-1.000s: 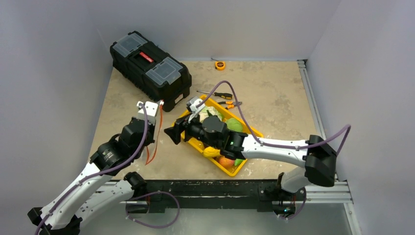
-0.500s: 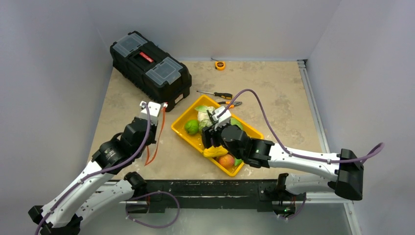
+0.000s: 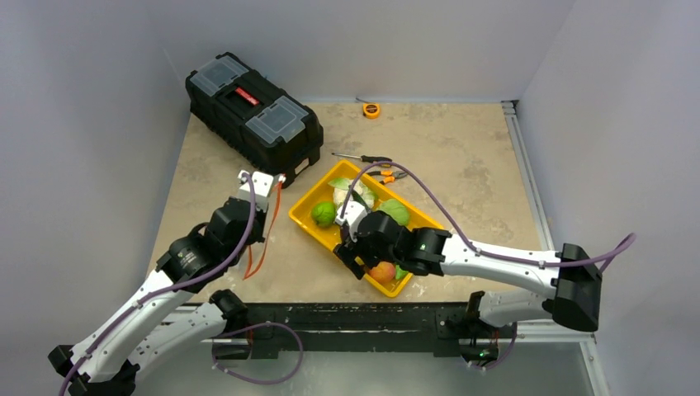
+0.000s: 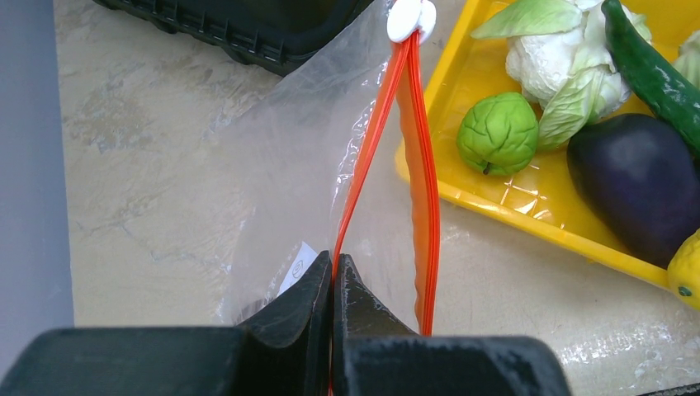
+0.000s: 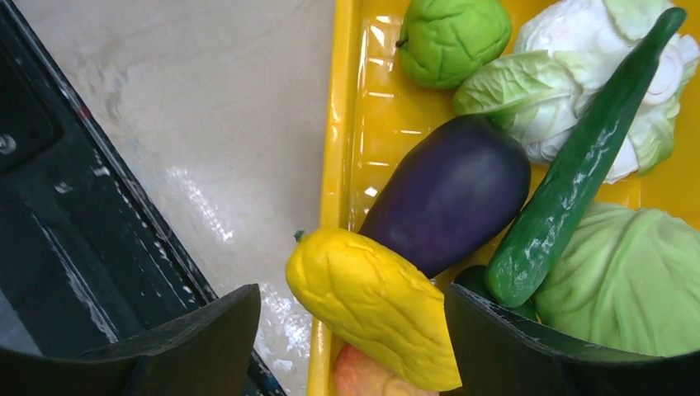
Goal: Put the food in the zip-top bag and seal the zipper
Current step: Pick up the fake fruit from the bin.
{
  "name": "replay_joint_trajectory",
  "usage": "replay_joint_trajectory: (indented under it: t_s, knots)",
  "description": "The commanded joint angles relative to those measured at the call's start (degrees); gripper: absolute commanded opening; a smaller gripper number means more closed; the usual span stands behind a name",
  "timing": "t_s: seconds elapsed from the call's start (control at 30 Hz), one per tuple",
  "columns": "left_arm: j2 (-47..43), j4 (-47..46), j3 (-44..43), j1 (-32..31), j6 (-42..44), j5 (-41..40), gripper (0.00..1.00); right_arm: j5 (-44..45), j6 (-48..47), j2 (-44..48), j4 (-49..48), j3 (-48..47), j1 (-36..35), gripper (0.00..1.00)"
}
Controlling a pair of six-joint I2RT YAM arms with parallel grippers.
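The clear zip-top bag [image 4: 281, 165] hangs from my left gripper [image 4: 334, 266], which is shut on one strip of its red-orange zipper [image 4: 376, 140]. The other strip bows away, so the mouth gapes; a white slider [image 4: 411, 18] sits at the far end. From above, that left gripper [image 3: 262, 188] is just left of the yellow tray [image 3: 307, 216]. My right gripper [image 5: 351, 297] stands open over the tray's near end, astride the yellow squash [image 5: 371, 318] without touching it. Beside it lie the eggplant [image 5: 450, 198], cucumber [image 5: 578, 157], cauliflower [image 5: 569, 33], cabbage [image 5: 627, 280], green fruit [image 5: 454, 37] and peach [image 5: 363, 379].
A black toolbox [image 3: 252, 115] stands at the back left, close behind the bag. A screwdriver [image 3: 363, 158] and pliers [image 3: 386, 175] lie just behind the tray, and a yellow tape measure [image 3: 371, 110] near the back wall. The black rail [image 3: 347, 318] runs along the near edge.
My right arm has swung back from the bag side to the tray's near end and dropped over the squash, its jaws spreading wider. The left arm and bag have barely moved.
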State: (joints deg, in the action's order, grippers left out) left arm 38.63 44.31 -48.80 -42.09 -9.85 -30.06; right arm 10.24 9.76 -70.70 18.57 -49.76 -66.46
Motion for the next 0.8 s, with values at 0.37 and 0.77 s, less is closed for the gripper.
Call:
replay_joint_trajectory:
  t_s: [0.37, 0.77]
  knots:
    - [0.6, -0.9, -1.1, 0.0, 0.5, 0.4, 0.00, 0.5, -10.2, -11.4, 7.8, -9.1, -0.6, 0.81]
    - [0.6, -0.8, -1.1, -0.1, 0.5, 0.4, 0.00, 4.1, -11.1, -12.4, 5.7, -8.4, -0.7, 0.51]
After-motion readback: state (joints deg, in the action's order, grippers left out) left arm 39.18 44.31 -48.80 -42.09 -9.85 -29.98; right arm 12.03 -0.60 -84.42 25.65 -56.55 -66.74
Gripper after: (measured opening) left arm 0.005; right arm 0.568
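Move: Just under the right fingers lies the yellow squash, its middle about 1 cm ahead, 2 cm right and 6 cm below. The eggplant is roughly 6 cm ahead and 1 cm left; the peach some 4 cm back and 7 cm right, both around 7 cm below. From the left hand, the squash sits about 23 cm right, 3 cm back and 14 cm lower. Sinking about 5 cm almost straight down over the yellow squash, with a slight drift forward, the right hand tips its fingers some 20 degrees steeper towards the bin. Late in the descent the open fingers begin to close, coming in on both sides of the squash near its stem end as the hand comes to a stop. ##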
